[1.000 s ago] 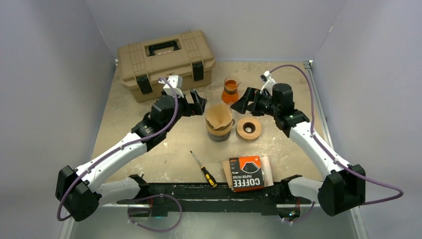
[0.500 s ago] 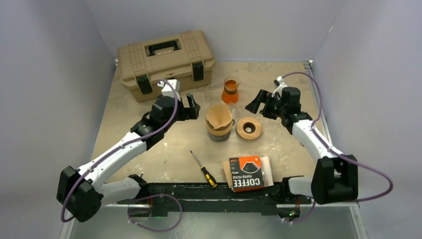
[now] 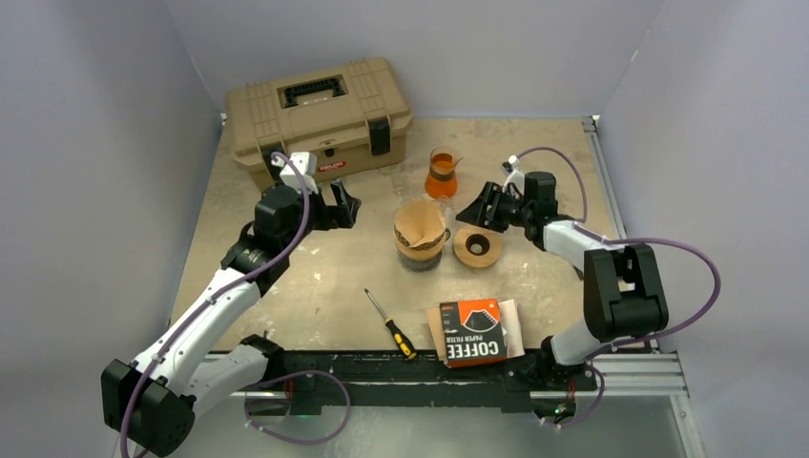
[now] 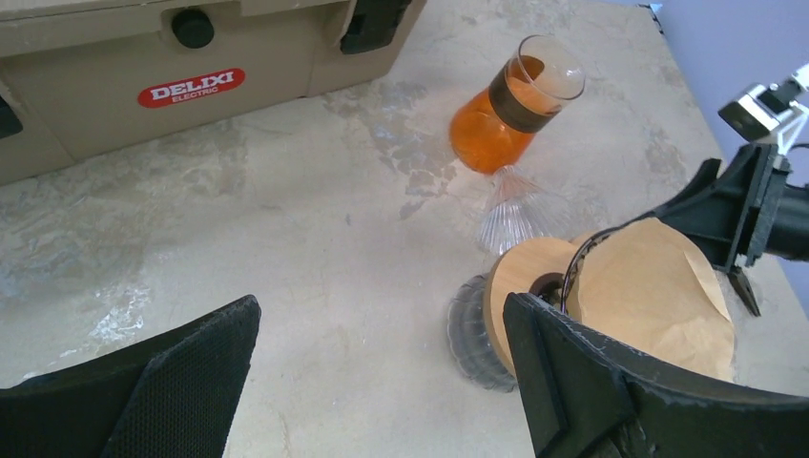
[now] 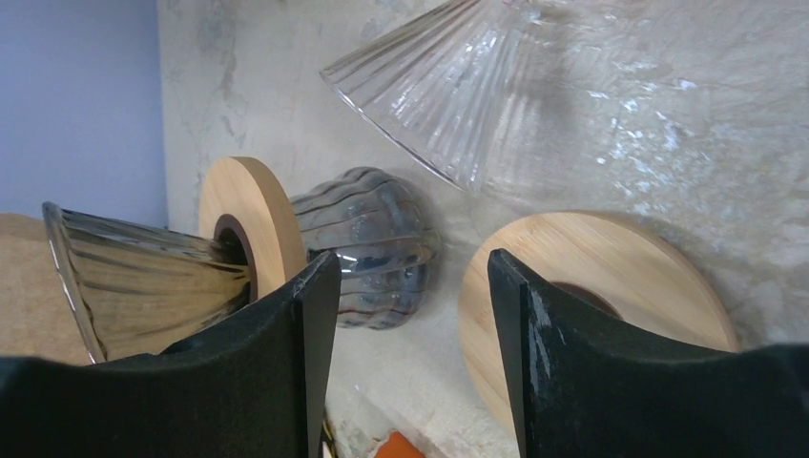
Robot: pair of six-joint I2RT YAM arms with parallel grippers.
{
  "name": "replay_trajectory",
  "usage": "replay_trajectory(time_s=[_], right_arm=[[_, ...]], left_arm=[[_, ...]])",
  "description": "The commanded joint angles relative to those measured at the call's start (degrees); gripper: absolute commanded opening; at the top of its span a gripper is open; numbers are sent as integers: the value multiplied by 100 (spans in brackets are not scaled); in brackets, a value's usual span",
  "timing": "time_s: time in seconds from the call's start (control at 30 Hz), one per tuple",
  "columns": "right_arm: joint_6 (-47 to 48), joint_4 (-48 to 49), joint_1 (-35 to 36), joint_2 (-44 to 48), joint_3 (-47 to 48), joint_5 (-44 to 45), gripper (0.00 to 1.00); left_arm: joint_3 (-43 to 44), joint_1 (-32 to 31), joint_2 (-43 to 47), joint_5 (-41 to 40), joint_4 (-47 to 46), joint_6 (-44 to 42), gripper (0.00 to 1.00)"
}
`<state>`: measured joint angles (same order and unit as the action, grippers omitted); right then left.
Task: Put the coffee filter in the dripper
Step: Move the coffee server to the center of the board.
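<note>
The brown paper coffee filter (image 3: 420,221) sits open inside the glass dripper (image 3: 419,250), which has a wooden collar and stands at mid-table. In the left wrist view the filter (image 4: 658,286) fills the cone above the collar. My left gripper (image 3: 342,205) hovers open to the dripper's left, with nothing between its fingers (image 4: 382,324). My right gripper (image 3: 474,208) hangs just right of the dripper, jaws apart and empty (image 5: 410,324). The dripper's cone (image 5: 143,277) shows at the left of the right wrist view.
A loose wooden collar lies right of the dripper. An orange glass carafe (image 3: 441,174) stands behind them. A tan toolbox (image 3: 320,119) sits at the back left. A screwdriver (image 3: 389,324) and a coffee filter pack (image 3: 472,331) lie near the front edge.
My left gripper has drawn back to the left, away from the dripper. The right arm has come down and its jaws have narrowed. The filter stays in the dripper.
</note>
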<state>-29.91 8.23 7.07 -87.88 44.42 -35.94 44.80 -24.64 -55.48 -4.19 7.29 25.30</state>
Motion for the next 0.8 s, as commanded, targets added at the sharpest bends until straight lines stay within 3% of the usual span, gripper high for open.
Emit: replay_trajectory(time_s=[0.0,0.4,0.77], right_arm=[[-266,816,41,-149,-57,-482,61],[-541,1416,560,-888,-38,-448,59],[-797,1558,920,-754,-325,-211,59]], left_arm=[[294,21,33,383,124,-487,99],[-76,43,591,313,9,-690,99],[-48,260,505,313,50,-618,99]])
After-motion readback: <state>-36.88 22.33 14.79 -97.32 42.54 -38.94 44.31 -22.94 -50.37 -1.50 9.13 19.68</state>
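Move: The coffee server stands about 10 cm to the right hand's left and 4 cm back, its middle some 6 cm below, with the filter-lined dripper on top of it, 4 cm above the hand's height. A wooden ring lies 3 cm right, 3 cm back and 9 cm down; a clear dripper 6 cm ahead, 5 cm left, 7 cm down. From the left hand the server is some 15 cm right, about level fore and aft, and 18 cm below. The server is reached from its right and nudged leftward, towards the board's middle: the right hand, fingers still a bit over half open, sweeps about 6 cm left, sinking some 3 cm and finally easing back slightly. Its fingers come against the server's handle side, the wrist turning slightly counter-clockwise. The open left hand lifts and backs off a couple of centimetres. ##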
